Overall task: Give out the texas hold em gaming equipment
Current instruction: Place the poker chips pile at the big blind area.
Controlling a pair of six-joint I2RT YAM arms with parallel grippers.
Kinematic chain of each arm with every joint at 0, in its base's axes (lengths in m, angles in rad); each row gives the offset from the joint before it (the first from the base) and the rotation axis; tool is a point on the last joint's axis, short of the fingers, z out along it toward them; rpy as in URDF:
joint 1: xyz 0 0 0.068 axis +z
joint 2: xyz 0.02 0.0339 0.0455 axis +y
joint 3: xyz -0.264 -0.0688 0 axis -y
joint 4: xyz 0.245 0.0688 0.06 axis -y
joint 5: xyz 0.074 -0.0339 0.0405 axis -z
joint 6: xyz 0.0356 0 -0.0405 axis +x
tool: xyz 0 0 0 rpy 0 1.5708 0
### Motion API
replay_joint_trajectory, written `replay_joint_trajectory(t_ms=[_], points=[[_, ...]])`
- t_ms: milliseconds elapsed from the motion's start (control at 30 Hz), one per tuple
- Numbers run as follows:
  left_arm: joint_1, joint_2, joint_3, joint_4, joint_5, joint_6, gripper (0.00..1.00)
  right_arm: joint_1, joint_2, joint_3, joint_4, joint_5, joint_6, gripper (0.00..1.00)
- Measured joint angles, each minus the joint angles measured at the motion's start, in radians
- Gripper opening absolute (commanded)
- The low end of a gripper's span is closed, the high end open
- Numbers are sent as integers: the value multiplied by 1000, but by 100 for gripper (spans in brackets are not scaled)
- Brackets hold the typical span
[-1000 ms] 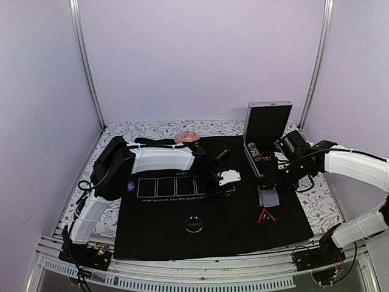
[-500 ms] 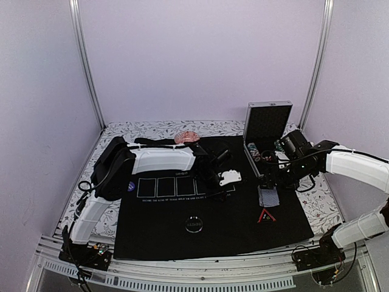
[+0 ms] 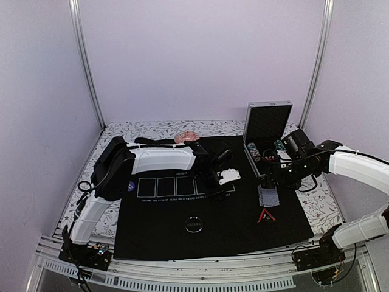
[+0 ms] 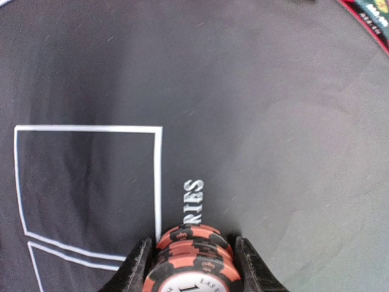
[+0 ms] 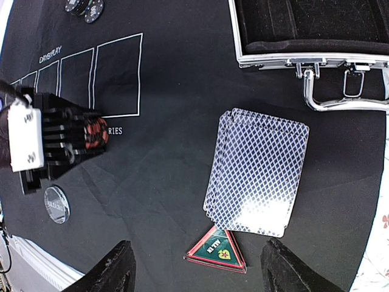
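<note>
My left gripper [image 4: 193, 269] is shut on a short stack of red-and-black poker chips [image 4: 194, 258], low over the black mat by the rightmost white rectangle [image 4: 91, 182]. The right wrist view shows the same stack [image 5: 96, 132] between the left fingers. My right gripper [image 5: 197, 271] hangs open above the mat with nothing between its fingers. A fanned pile of blue-grey-backed cards [image 5: 258, 179] lies under it, and a red-edged triangle [image 5: 217, 248] lies just before the cards. From above, the cards [image 3: 268, 196] and triangle [image 3: 266, 216] sit right of centre.
The open silver case [image 3: 267, 125] stands at the back right with chips [image 3: 254, 152] in its tray. A round dark button [image 3: 193, 224] lies front centre on the mat [image 3: 158, 237]. A pale red, rounded thing [image 3: 187, 137] rests at the back edge. Black chips [image 5: 85, 7] lie beyond the rectangles.
My left gripper's jaws have narrowed onto the red chip stack. The right arm has drawn slightly back and its gripper has stayed open.
</note>
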Motion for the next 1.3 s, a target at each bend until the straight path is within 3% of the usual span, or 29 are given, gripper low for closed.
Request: replay_joint_trajectory(t_ms=[433, 867, 1300], points=[[100, -29, -39, -29, -34, -6, 0, 0, -3, -2, -2, 2, 0, 73], [312, -47, -65, -39, -70, -13, 0, 0, -29, -11, -10, 8, 0, 73], [424, 7, 30, -55, -148, -11, 0, 0, -34, -11, -19, 14, 0, 73]])
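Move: The left hand holds the red chip pile just above the mat at the right end of the printed text. The black 100 chips at the area it heads for lie about 18 cm ahead and 8 cm left, with the orange disc about 20 ahead and 5 left, and the bowl roughly 26 ahead and 14 left. From the right hand, the black chips are some 22 cm ahead, 23 left and 14 below. Keeping its grip, the left hand carries the red pile level, 18 cm left and forward, turning 30 degrees counter-clockwise. ##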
